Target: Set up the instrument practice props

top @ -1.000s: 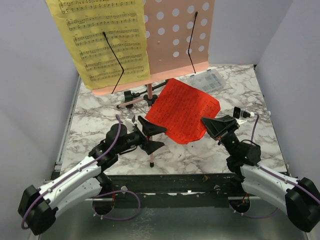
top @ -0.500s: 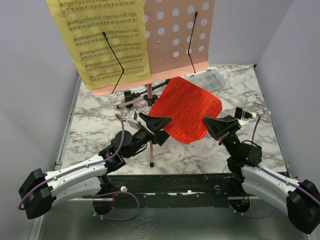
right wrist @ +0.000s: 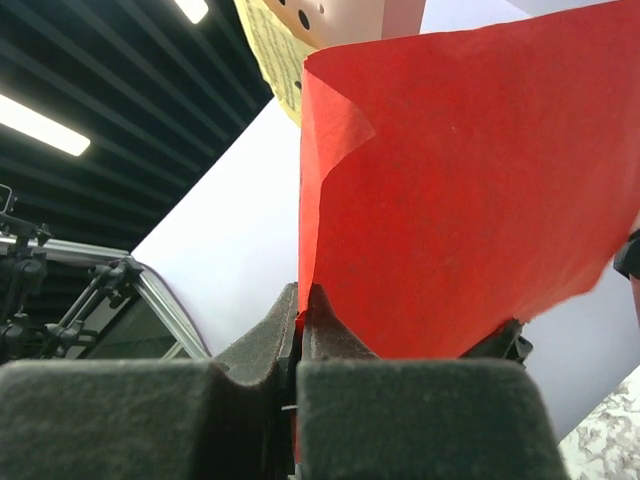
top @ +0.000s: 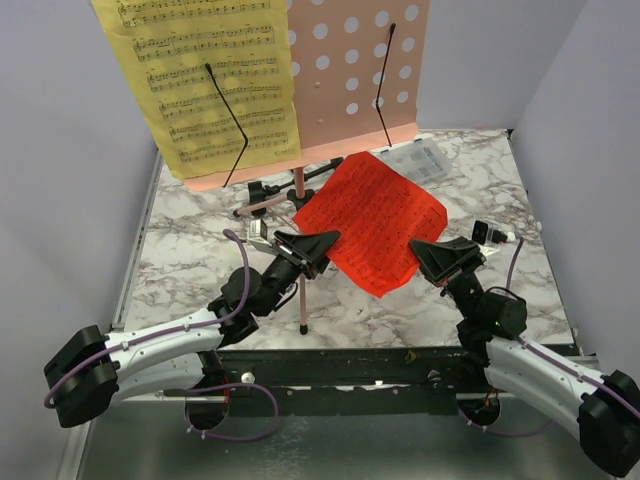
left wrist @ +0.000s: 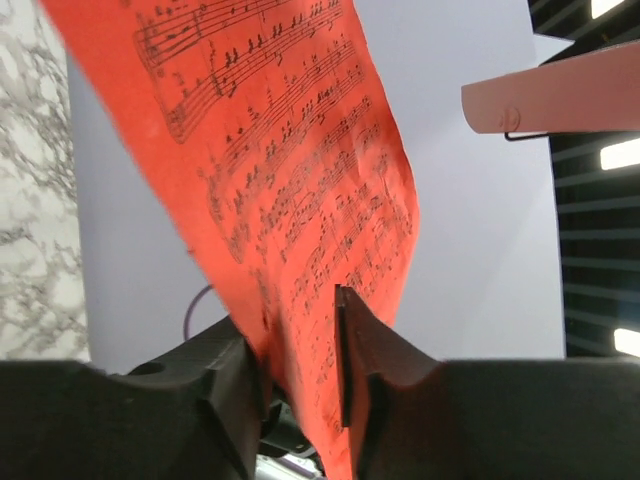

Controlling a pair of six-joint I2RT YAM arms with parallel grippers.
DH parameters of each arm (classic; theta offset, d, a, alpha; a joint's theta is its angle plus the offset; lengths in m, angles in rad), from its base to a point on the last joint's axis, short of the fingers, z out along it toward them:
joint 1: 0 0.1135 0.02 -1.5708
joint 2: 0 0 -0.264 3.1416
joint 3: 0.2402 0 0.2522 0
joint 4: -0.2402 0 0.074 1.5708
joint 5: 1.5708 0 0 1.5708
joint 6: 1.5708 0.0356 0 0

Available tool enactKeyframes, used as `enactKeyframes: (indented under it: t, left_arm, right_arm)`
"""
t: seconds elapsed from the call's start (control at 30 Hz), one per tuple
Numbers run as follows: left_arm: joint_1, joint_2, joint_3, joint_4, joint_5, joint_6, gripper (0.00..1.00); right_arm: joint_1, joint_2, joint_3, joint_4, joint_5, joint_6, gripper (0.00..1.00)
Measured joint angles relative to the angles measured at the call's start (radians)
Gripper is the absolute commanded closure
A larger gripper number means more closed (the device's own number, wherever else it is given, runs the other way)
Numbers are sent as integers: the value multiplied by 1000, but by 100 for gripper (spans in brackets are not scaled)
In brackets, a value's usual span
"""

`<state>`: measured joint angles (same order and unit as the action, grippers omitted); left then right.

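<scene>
The pink perforated music stand rises at the back on a thin pole, and a yellow sheet-music page rests on its left half. A red sheet-music page hangs in the air between my two grippers. My right gripper is shut on its lower right edge, the red page pinched tight in the right gripper. My left gripper straddles the page's left edge. In the left wrist view the red page passes between the left gripper jaws, which still stand apart.
A clear plastic compartment box lies on the marble table at the back right. My small black and white wrist camera sits right of the right gripper. One tripod leg reaches toward the near edge, beside my left arm.
My left arm has swung right and forward to the red page's left edge, and its jaws have narrowed around it. The page and right gripper have drifted slightly right.
</scene>
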<state>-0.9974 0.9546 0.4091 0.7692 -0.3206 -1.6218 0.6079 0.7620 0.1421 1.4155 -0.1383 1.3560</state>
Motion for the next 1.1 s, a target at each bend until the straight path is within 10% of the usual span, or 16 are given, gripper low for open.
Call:
enactKeyframes:
  t: [0.23,0.4,0.6,0.87,1.1]
  left_arm:
    - [0,-16,-33,81,-2,172,100]
    - [0,-57,-79,107,-2,285,100]
    - [0,-134,-119,80,61,434,100]
    - [0,-268,112,-397,298,734,100]
    - [0,-268,419,-911,521,1056,100]
  right_arm:
    - [0,-181,-60,-232,-10,-11,48]
    - [0,-434,0,-747,-2,-132,21]
    - [0,-505,336,-1527,244,-301,21]
    - [0,-381,572,-1835,385,-627,15]
    - [0,-166,745,-1820,-97,-967,12]
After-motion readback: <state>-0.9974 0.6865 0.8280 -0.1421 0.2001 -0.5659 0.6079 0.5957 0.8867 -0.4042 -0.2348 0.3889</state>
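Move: The left fingers, still partly open, straddle the near left edge of the red sheet, whose middle lies about 8 cm to the right, 4 cm ahead and slightly higher. The right hand keeps hold of the opposite edge, the middle some 9 cm to its left, 4 cm ahead and slightly higher. From the left hand, the stand's post is roughly 18 cm ahead and 8 cm left; the tray is about 20 cm ahead, 10 cm left and 20 cm up. Back towards the base by nearly 10 cm goes the left hand, once its fingers have shut on the red sheet's edge, rolling its left side up and swinging the fingers to point right. The right fingers open and let go of the other edge; that hand sinks, swings forward and right, then comes back left, ending about 5 cm lower, open, its fingers tipped down to level. ##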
